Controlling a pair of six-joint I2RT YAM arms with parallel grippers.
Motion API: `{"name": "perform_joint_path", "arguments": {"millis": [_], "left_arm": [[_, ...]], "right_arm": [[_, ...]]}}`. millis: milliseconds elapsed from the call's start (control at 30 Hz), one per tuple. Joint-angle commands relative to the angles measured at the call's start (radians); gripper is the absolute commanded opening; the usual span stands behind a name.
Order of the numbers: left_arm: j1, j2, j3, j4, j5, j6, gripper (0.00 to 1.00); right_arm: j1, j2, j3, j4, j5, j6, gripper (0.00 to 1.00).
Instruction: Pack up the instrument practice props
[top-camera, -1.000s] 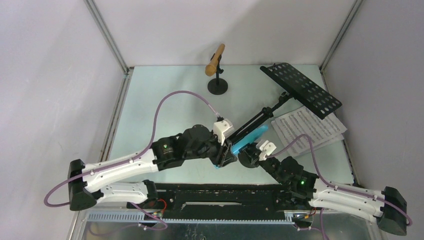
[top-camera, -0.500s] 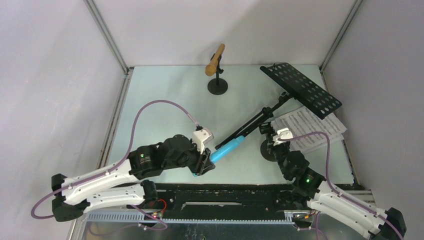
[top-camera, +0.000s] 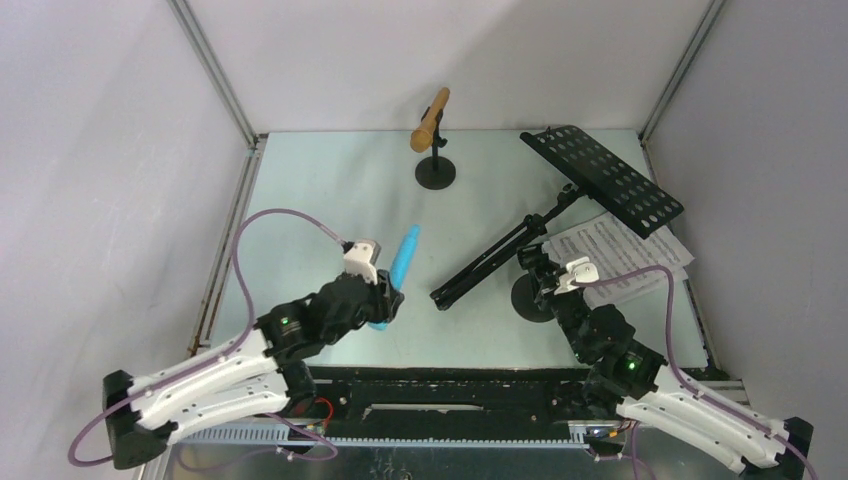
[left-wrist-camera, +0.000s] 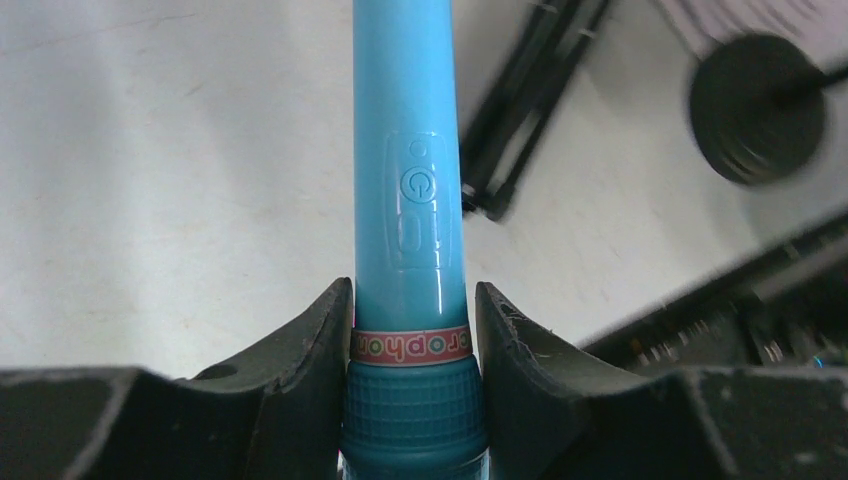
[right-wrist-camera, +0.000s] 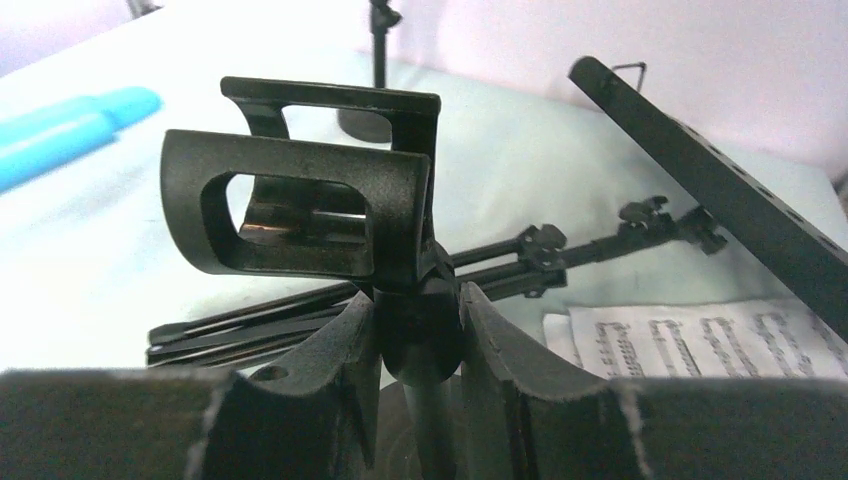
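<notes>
My left gripper (top-camera: 386, 298) (left-wrist-camera: 412, 300) is shut on the light-blue toy microphone (top-camera: 404, 258) (left-wrist-camera: 408, 180) just above its ribbed head, and the handle points away over the table's left half. My right gripper (top-camera: 548, 272) (right-wrist-camera: 418, 300) is shut on the stem of a black round-based clip holder (top-camera: 528, 298) (right-wrist-camera: 300, 200), whose clip is empty. The black music rack lies flat, with its perforated desk (top-camera: 603, 178) (right-wrist-camera: 720, 190) at the back right and its folded legs (top-camera: 495, 262) (right-wrist-camera: 330, 305) toward the middle. White sheet-music pages (top-camera: 620, 258) (right-wrist-camera: 700, 345) lie beside it. The tan microphone (top-camera: 431, 118) sits in the other holder (top-camera: 436, 172) at the back.
Grey walls and metal corner posts (top-camera: 215, 75) close in the table on three sides. A black rail (top-camera: 450, 390) runs along the near edge between the arm bases. Purple cables (top-camera: 270, 215) loop above both arms.
My left gripper has pulled the blue microphone out of the clip holder and carried it left, swinging its handle to point away. My right gripper has shifted the holder slightly right.
</notes>
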Motion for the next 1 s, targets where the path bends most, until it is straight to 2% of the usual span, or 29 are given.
{"name": "perform_joint_path", "arguments": {"millis": [0,133,300,567,700,767,967], "left_arm": [[0.112,0.12,-0.076,0.197,-0.126,-0.157,0.0],[0.146,0.27,-0.101,0.301,-0.197,-0.182,0.0],[0.149,0.449,-0.1,0.421,-0.198,-0.197,0.0],[0.149,0.575,-0.124,0.503,-0.189,-0.214,0.0],[0.148,0.634,-0.134,0.549,-0.166,-0.213,0.01],[0.147,0.673,-0.132,0.562,-0.15,-0.212,0.06],[0.147,0.731,-0.136,0.58,-0.127,-0.241,0.35]], "right_arm": [[0.062,-0.007,0.081,0.061,-0.01,-0.032,0.0],[0.113,-0.016,0.09,0.076,-0.047,-0.065,0.0],[0.137,-0.007,0.115,0.112,-0.175,-0.08,0.0],[0.139,0.067,0.144,0.235,-0.172,-0.078,0.0],[0.094,0.19,0.21,0.297,-0.163,-0.101,0.0],[0.041,0.277,0.27,0.282,-0.188,-0.096,0.0],[-0.181,0.492,0.387,0.335,-0.308,0.039,0.0]]}}
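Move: The blue microphone, gripped in the left hand, goes to bare table about 8 cm ahead, 1 cm right and 17 cm below; the near end of the music stand's folded legs is some 5 cm ahead and 10 cm right. The black mic stand is in the right hand: the middle of those legs lies about 9 cm ahead, 12 cm left and 19 cm below, the sheet music 12 cm ahead and 18 cm right, 20 cm below. The blue microphone is lowered some 15 cm and carried about 8 cm forward by the left hand, which swings it roughly 20 degrees counter-clockwise early on and keeps its grip. The black mic stand, still pinched by the right hand, first goes left and slightly back, rising a little, then climbs and swings forward towards a place above the folded legs, ending about 7 cm higher and 7 cm farther left. ##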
